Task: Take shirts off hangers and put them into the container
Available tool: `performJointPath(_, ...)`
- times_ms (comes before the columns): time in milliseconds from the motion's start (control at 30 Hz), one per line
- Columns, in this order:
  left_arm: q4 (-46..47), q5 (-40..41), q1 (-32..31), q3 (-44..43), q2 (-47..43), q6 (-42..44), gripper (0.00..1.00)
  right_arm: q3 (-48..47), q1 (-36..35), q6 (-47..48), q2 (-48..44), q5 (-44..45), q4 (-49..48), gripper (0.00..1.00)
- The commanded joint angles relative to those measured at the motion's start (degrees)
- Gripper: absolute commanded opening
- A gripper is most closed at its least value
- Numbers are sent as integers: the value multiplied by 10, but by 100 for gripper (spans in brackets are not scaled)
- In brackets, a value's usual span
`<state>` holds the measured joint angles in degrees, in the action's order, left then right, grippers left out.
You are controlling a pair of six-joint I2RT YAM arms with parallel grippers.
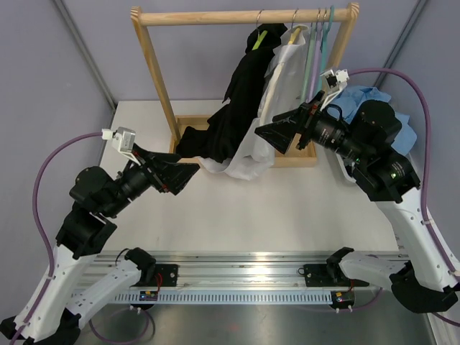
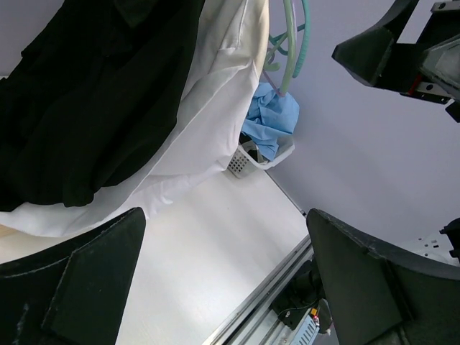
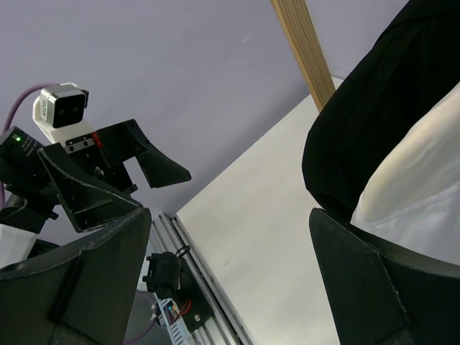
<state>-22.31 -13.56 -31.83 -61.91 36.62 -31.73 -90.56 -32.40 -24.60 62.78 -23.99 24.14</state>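
Note:
A black shirt (image 1: pixel 230 118) hangs on a lime green hanger (image 1: pixel 259 37) on the wooden rack, with a white shirt (image 1: pixel 272 86) on a yellow hanger (image 1: pixel 295 32) right beside it. Both hems drape onto the rack's base. Pale green (image 1: pixel 310 68), lilac (image 1: pixel 318 57) and teal (image 1: pixel 328 36) hangers hang bare. My left gripper (image 1: pixel 185 176) is open and empty, just left of the black shirt's (image 2: pixel 93 93) lower edge. My right gripper (image 1: pixel 272 140) is open and empty, at the white shirt's (image 3: pixel 424 180) right side. The container (image 2: pixel 248 159) stands far right.
The wooden rack (image 1: pixel 244 16) stands at the back with its base tray (image 1: pixel 302 158) on the table. A light blue garment (image 1: pixel 359 100) lies in the container behind my right arm. Aluminium rails (image 1: pixel 244 277) run along the near table edge.

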Motion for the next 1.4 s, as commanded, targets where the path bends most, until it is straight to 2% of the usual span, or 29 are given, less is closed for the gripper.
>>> performJointPath(0,21,-25,-2,-6,2,7,99,-68,0,29,19,16,18,100)
performJointPath(67,22,-23,-2,-2,0,6,99,-101,1,45,41,21,32,100)
performJointPath(167,22,-23,-2,0,-5,3,99,-186,0,62,101,77,89,99)
performJointPath(300,16,-12,-2,7,-17,0,99,-322,-1,85,184,223,184,99)
performJointPath(400,6,-4,-2,8,-28,3,99,-389,-1,90,267,277,225,99)
performJointPath(700,-23,27,-2,21,-62,11,99,-458,-2,79,360,350,248,100)
performJointPath(900,-33,39,-2,33,-82,16,99,-429,-4,84,338,369,221,99)
performJointPath(1100,-29,42,-2,41,-81,15,99,-448,-4,102,351,428,230,99)
performJointPath(1200,-34,48,-2,39,-86,17,99,-451,-4,104,364,463,235,93)
performJointPath(1267,-38,51,-2,39,-88,18,99,-450,-4,104,370,475,237,84)
performJointPath(1333,-41,54,-2,41,-93,18,99,-444,-4,102,371,482,235,73)
performJointPath(1367,-43,56,-2,42,-95,18,99,-443,-4,103,371,482,233,62)
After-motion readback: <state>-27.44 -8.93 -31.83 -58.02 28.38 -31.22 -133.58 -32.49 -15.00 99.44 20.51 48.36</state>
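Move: The near shoulder of the white shirt, on its yellow hanger, is about 20 cm ahead of my right hand, 4 cm to its right and 4 cm lower. The black shirt hangs some 18 cm ahead, 7 cm left and 12 cm lower; the empty hangers are roughly 20 cm ahead and 13 cm right, about level in height. From my left hand, that white shoulder is about 25 cm ahead, 27 cm right and 4 cm above. I swing my open right hand in an arc up and about 19 cm forward to the white shirt's near shoulder, dip below my starting height, then shift some 4 cm right, turning about 40 degrees clockwise with my left side dipping. The fingers straddle the cloth and start closing. My left hand, still open, backs off left and down a few centimetres. ##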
